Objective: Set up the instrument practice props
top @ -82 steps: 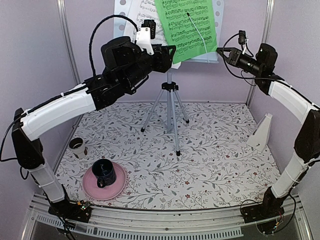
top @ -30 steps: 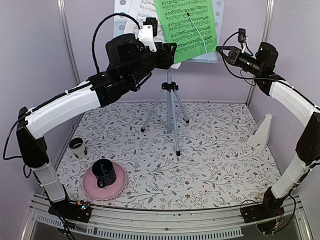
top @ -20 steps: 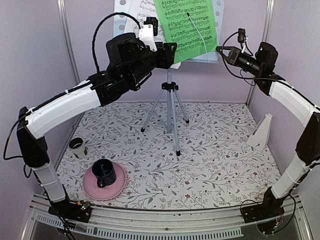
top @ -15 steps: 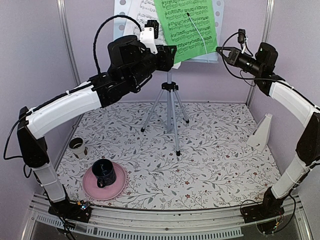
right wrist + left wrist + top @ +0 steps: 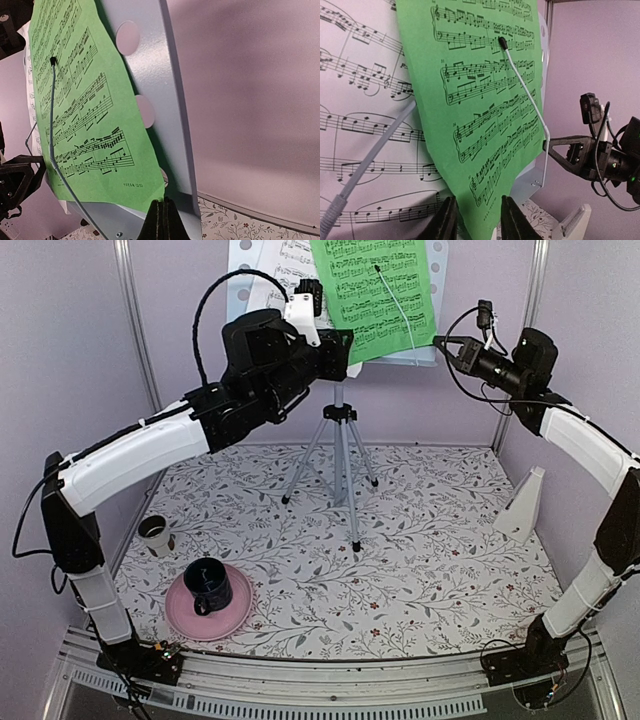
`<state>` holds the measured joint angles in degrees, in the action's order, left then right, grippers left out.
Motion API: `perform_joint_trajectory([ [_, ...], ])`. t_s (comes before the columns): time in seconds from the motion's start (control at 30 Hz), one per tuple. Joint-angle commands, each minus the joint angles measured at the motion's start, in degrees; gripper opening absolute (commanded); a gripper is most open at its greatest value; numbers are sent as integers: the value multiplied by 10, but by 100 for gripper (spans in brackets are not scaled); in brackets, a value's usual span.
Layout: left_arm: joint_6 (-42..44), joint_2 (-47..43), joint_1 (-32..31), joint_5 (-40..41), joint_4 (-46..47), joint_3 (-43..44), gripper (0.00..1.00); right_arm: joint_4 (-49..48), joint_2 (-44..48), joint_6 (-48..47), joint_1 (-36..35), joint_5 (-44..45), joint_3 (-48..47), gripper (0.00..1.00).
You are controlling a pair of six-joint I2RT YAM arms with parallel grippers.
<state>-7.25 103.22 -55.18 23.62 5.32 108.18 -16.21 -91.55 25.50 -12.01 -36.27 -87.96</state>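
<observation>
The pale-blue music stand [image 5: 437, 270] stands on its silver tripod [image 5: 340, 455] at the back. A green sheet [image 5: 372, 290] lies on it under a thin wire arm [image 5: 525, 90], overlapping a white sheet [image 5: 285, 258]. My left gripper [image 5: 338, 344] is open, its fingers [image 5: 445, 220] on either side of the green sheet's [image 5: 475, 100] lower corner. My right gripper [image 5: 438, 341] is shut with its tips [image 5: 162, 210] at the green sheet's [image 5: 90, 125] lower right corner by the stand's edge [image 5: 160, 100]. I cannot tell if paper is pinched there. The white metronome [image 5: 522, 505] sits at the right.
A dark mug [image 5: 208, 585] rests on a pink plate [image 5: 222, 622] at the near left, with a small beige cup [image 5: 155, 533] behind it. Metal frame posts [image 5: 135, 330] rise at both back corners. A floral cloth [image 5: 400, 570] covers the table.
My left arm has shifted slightly right toward the stand and its jaws have narrowed around the green sheet's corner. My right gripper's fingers have come together.
</observation>
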Motion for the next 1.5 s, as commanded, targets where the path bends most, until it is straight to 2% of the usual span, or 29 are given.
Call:
perform_joint_trajectory([
  [0.0,9,18,-5,1,7,30,28,-19,23,2,-3,4,14,0],
  [0.27,7,13,5,0,10,33,5,-24,27,4,-3,5,23,0],
  [0.37,7,12,8,-3,10,32,0,-26,28,4,-3,4,26,0],
  [0.63,-6,16,28,-21,4,41,0,-28,44,0,-3,14,46,0],
  [0.87,20,51,29,-38,-26,106,0,-29,56,-1,-3,21,76,0],
  [1.43,35,105,35,-65,-49,171,0,-62,61,19,-3,17,125,0],
  [1.47,37,110,36,-71,-52,176,0,-62,63,18,-3,18,125,4],
])
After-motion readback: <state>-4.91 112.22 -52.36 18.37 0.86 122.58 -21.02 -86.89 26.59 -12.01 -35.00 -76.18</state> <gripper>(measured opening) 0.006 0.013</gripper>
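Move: My left fingers, partly open, are at the lower-left corner of the tilted green sheet: the corner is about 2 cm ahead, 1 cm to the right and 4 cm below. The white sheet's middle is roughly 10 cm to the left, 5 cm ahead and 9 cm higher. My right hand already pinches the green sheet's lower-right corner. The tray ledge where it goes lies about 6 cm below and 1 cm to the left, level in reach, and the foot of the right wire clip some 4 cm left, level in reach and 6 cm down. I close my left fingers fully at the green sheet's lower-left corner, then edge forward about 3 cm, rising over 3 cm on the way before sinking partly back while sliding 2 cm right, bearing on the paper. Keeping its pinch, my right hand eases slightly back and lowers its corner some 4 cm towards the tray ledge. ##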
